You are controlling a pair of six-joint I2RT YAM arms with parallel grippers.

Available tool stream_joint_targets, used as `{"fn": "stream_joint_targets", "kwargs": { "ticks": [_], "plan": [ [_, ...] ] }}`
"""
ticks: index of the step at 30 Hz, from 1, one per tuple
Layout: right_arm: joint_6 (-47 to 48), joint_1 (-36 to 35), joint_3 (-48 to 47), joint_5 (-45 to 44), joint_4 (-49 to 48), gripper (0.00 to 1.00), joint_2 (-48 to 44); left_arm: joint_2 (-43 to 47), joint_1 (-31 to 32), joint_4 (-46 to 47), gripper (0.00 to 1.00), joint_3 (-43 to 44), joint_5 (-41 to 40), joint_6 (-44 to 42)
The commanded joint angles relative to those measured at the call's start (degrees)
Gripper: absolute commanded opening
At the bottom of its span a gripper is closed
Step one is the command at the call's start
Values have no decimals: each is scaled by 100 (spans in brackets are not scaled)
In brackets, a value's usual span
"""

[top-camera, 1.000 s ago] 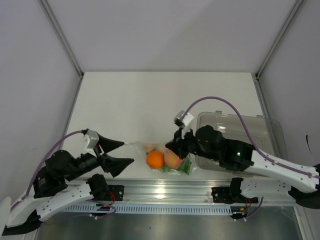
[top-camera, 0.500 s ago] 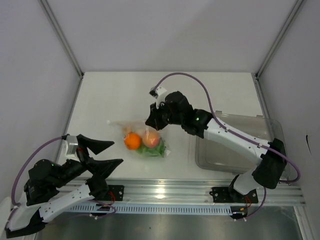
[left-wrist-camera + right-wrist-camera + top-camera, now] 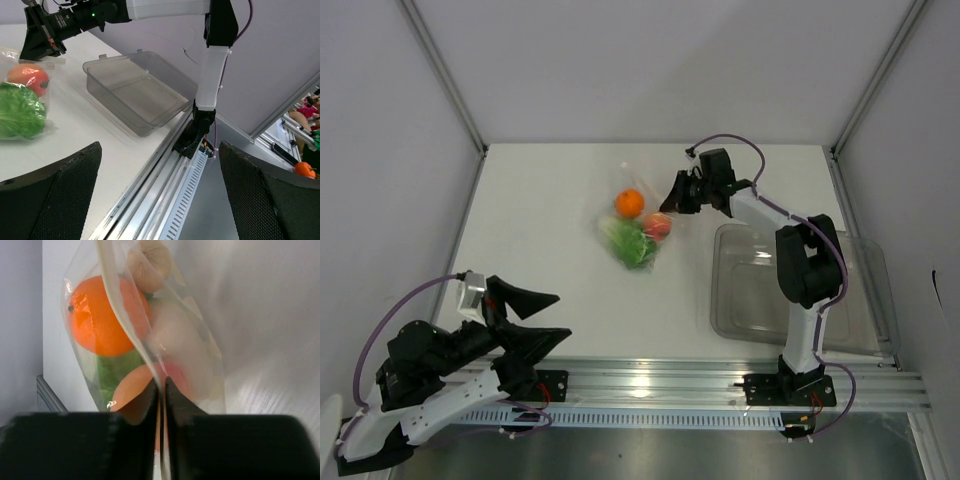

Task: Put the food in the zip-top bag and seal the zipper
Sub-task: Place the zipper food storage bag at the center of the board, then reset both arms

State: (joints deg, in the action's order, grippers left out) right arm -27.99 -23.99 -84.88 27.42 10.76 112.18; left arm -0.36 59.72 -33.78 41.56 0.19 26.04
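Note:
The zip-top bag (image 3: 636, 228) lies on the white table past its middle, holding the food: an orange (image 3: 630, 203), green lettuce (image 3: 631, 245) and a reddish fruit (image 3: 659, 226). My right gripper (image 3: 672, 195) is stretched out to the bag's right side. Its wrist view shows the jaws (image 3: 161, 382) pinched on the bag's thin edge strip (image 3: 131, 315), with the orange (image 3: 100, 315), a pale egg-like piece (image 3: 175, 340) and lettuce (image 3: 117, 370) behind the film. My left gripper (image 3: 542, 318) hangs open and empty over the near-left edge, well away from the bag; its wide jaws (image 3: 160, 147) frame the rail.
A rigid clear tray (image 3: 720, 300) stands at the right, also seen in the left wrist view as the tray (image 3: 132, 92). The aluminium rail (image 3: 650, 385) runs along the near edge. Grey walls enclose the table on the left, the right and the far side.
My right arm has carried the filled bag from the near edge out to the far middle of the table. The left gripper stayed wide open at the near left.

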Motion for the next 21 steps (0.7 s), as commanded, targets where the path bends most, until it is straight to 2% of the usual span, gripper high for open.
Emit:
{"fn": "stream_joint_targets", "kwargs": {
  "ticks": [1, 2, 4, 5, 8, 11, 15, 16, 21],
  "plan": [
    [-172, -71, -64, 370, -356, 19, -30, 203, -13, -93, 99, 1, 148, 252],
    [-128, -88, -64, 195, -277, 34, -47, 203, -13, -102, 99, -16, 157, 304],
    [21, -123, -46, 10, -207, 48, -178, 186, -13, -85, 99, -104, 183, 331],
    [100, -132, -72, -113, -15, 67, -240, 177, -13, -67, 100, -148, 210, 349],
    [495, -246, -239, -658, 390, 97, -617, 80, -13, 3, 99, -175, 227, 358],
    [846, -334, -494, -1088, 882, 99, -1092, -139, -22, 47, 99, -210, 219, 384],
    [1172, -632, -749, -2221, 1743, 99, -1795, -315, -13, 161, 99, -367, 175, 507],
    [1182, -738, -723, -2832, 2023, 99, -1970, -333, -13, 231, 99, -420, 175, 524],
    [841, -1423, 295, -4690, 2693, 99, -3192, -490, -13, 618, 100, -763, 70, 841]
  ]
}}
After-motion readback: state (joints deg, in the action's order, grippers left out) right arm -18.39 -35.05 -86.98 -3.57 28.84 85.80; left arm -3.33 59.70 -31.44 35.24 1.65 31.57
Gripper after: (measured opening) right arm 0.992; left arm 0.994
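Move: The right gripper still has the near end of the bag's zipper edge pinched. The middle of the filled bag lies about 10 cm to its left, 2 cm back and 5 cm lower. In the bag, the orange sits some 11 cm left and 3 cm ahead of the right gripper, the red fruit about 2 cm left and 3 cm back. From the idle left gripper the bag is roughly 35 cm ahead, 14 cm right and 23 cm below. Open the right gripper wide to let go of the bag's zipper edge, dipping only about 1 cm as the fingers spread. Then lift it quickly, some 16 cm up, drawing back about 7 cm and slightly right, away from the bag, while the wrist tips the fingers up by about 25 degrees. Meanwhile lower the open, empty left gripper about 4 cm and ease it 3 cm to its right. ##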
